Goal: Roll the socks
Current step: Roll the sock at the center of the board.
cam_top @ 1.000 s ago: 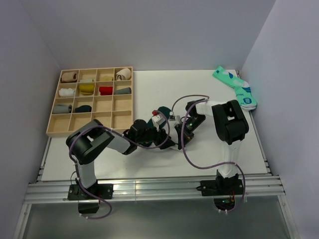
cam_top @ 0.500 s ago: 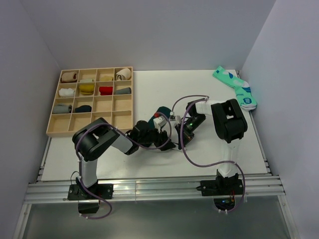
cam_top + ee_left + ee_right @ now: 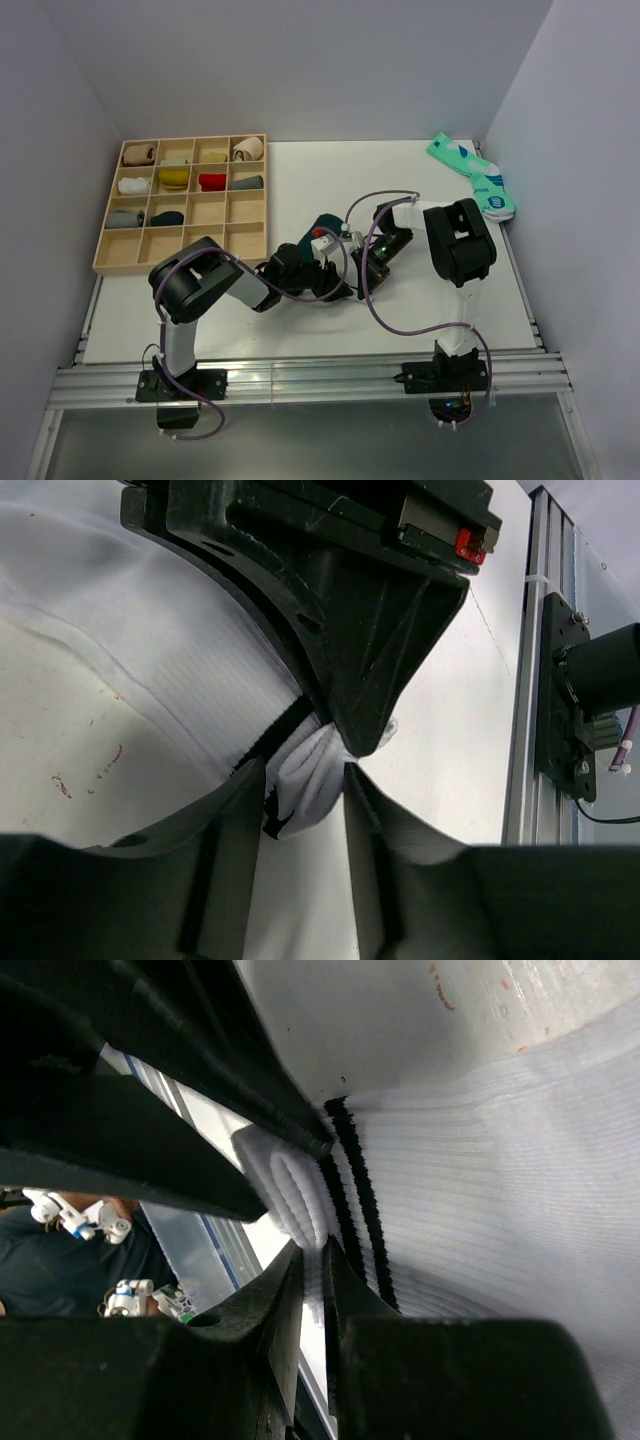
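The white sock lies flat on the table, its two black cuff stripes showing in the right wrist view. My right gripper is shut on a thin fold of the cuff's edge. My left gripper faces it from the other side, and the bunched cuff fills the gap between its fingertips. From above, the two grippers meet mid-table, left and right, and hide most of the white sock. The dark green sock shows just behind them.
A wooden compartment tray with several rolled socks stands at the back left. A mint-green pair lies at the back right corner. The metal rail runs along the table's near edge, close to the grippers.
My left gripper's jaws have narrowed onto the bunched white cuff, and the left arm has crept slightly right. The right arm and its grip have not moved.
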Motion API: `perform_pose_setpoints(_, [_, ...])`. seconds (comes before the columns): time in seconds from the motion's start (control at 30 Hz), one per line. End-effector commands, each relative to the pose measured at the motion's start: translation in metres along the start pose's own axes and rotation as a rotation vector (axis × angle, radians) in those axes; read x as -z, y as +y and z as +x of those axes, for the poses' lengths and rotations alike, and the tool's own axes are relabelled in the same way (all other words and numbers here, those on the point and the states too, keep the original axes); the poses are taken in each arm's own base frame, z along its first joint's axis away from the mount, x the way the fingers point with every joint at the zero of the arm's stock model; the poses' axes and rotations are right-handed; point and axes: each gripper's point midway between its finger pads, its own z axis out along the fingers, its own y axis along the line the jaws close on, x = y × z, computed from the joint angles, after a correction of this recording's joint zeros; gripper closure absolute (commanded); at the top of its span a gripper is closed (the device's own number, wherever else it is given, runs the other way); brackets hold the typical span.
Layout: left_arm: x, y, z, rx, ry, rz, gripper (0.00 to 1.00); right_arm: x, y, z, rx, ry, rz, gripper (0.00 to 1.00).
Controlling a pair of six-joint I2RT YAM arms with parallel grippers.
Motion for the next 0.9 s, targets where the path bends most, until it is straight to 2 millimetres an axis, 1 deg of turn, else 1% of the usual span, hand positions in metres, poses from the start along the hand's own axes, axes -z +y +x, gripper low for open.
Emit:
perform_pose_setpoints(0.0, [-0.008, -0.001, -0.009, -0.015, -0.021, 0.007, 0.62, 0.005, 0.002, -0.010, 0.009, -0.028, -0.018, 0.96])
perform_pose_setpoints(0.07, [-0.008, 0.000, -0.009, -0.003, -0.027, 0.000, 0.66, 0.005, 0.001, -0.009, 0.010, -0.027, -0.017, 0.96])
perform_pose_setpoints(0.1, [-0.008, 0.000, -0.008, 0.000, -0.028, 0.000, 0.70, 0.005, 0.000, -0.010, 0.012, -0.027, -0.014, 0.96])
perform_pose_setpoints(0.17, [-0.008, 0.000, -0.008, 0.008, -0.034, -0.002, 0.73, 0.004, -0.001, -0.010, 0.010, -0.029, -0.009, 0.96])
perform_pose_setpoints(0.2, [-0.007, -0.001, -0.006, 0.013, -0.031, -0.002, 0.79, 0.005, -0.001, -0.011, 0.013, -0.032, -0.005, 0.96])
perform_pose_setpoints(0.27, [-0.008, -0.001, -0.005, 0.015, -0.028, -0.008, 0.85, 0.005, -0.002, -0.011, 0.012, -0.036, 0.001, 0.96])
perform_pose_setpoints(0.3, [-0.009, -0.002, -0.004, 0.016, -0.026, -0.008, 0.90, 0.005, -0.002, -0.012, 0.015, -0.039, 0.002, 0.96])
perform_pose_setpoints(0.4, [-0.009, -0.003, -0.003, 0.023, -0.026, -0.013, 1.00, 0.006, -0.003, -0.014, 0.022, -0.047, 0.019, 0.95])
perform_pose_setpoints(0.5, [-0.010, -0.003, -0.002, 0.032, -0.025, -0.028, 1.00, 0.007, -0.006, -0.015, 0.028, -0.059, 0.049, 0.89])
perform_pose_setpoints(0.53, [-0.011, -0.003, -0.001, 0.037, -0.024, -0.035, 1.00, 0.010, -0.006, -0.019, 0.040, -0.077, 0.068, 0.87])
perform_pose_setpoints(0.57, [-0.011, -0.002, 0.000, 0.044, -0.019, -0.041, 1.00, 0.012, -0.008, -0.021, 0.048, -0.083, 0.090, 0.82])
perform_pose_setpoints(0.6, [-0.011, -0.002, 0.001, 0.050, -0.016, -0.048, 1.00, 0.013, -0.008, -0.020, 0.049, -0.087, 0.103, 0.79])
perform_pose_setpoints(0.67, [-0.011, 0.002, 0.003, 0.064, -0.017, -0.070, 1.00, 0.020, -0.006, -0.027, 0.076, -0.124, 0.140, 0.76])
perform_pose_setpoints(0.73, [-0.010, 0.006, 0.004, 0.081, -0.016, -0.099, 1.00, 0.024, -0.007, -0.030, 0.085, -0.144, 0.175, 0.69])
perform_pose_setpoints(0.77, [-0.010, 0.007, 0.005, 0.092, -0.014, -0.109, 1.00, 0.029, -0.004, -0.033, 0.101, -0.162, 0.194, 0.65])
perform_pose_setpoints(0.83, [-0.010, 0.010, 0.008, 0.107, 0.000, -0.122, 1.00, 0.035, -0.005, -0.036, 0.115, -0.180, 0.229, 0.62])
perform_pose_setpoints(0.87, [-0.011, 0.012, 0.008, 0.115, 0.001, -0.138, 1.00, 0.039, -0.002, -0.038, 0.132, -0.196, 0.244, 0.60])
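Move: The white sock's folded striped cuff lies between the left hand's open fingers, about 1 cm to their right and 1 cm below, and is already held in the right fingers, right at that hand. The white sock's body stretches some 9 cm ahead of the left hand, 4 cm to its right; the green sock lies roughly 8 cm ahead of the left hand and 10 cm to its left. Left fingers shut on the folded cuff nearly in place; right hand then opens, leaving 3 cm forward and up. ##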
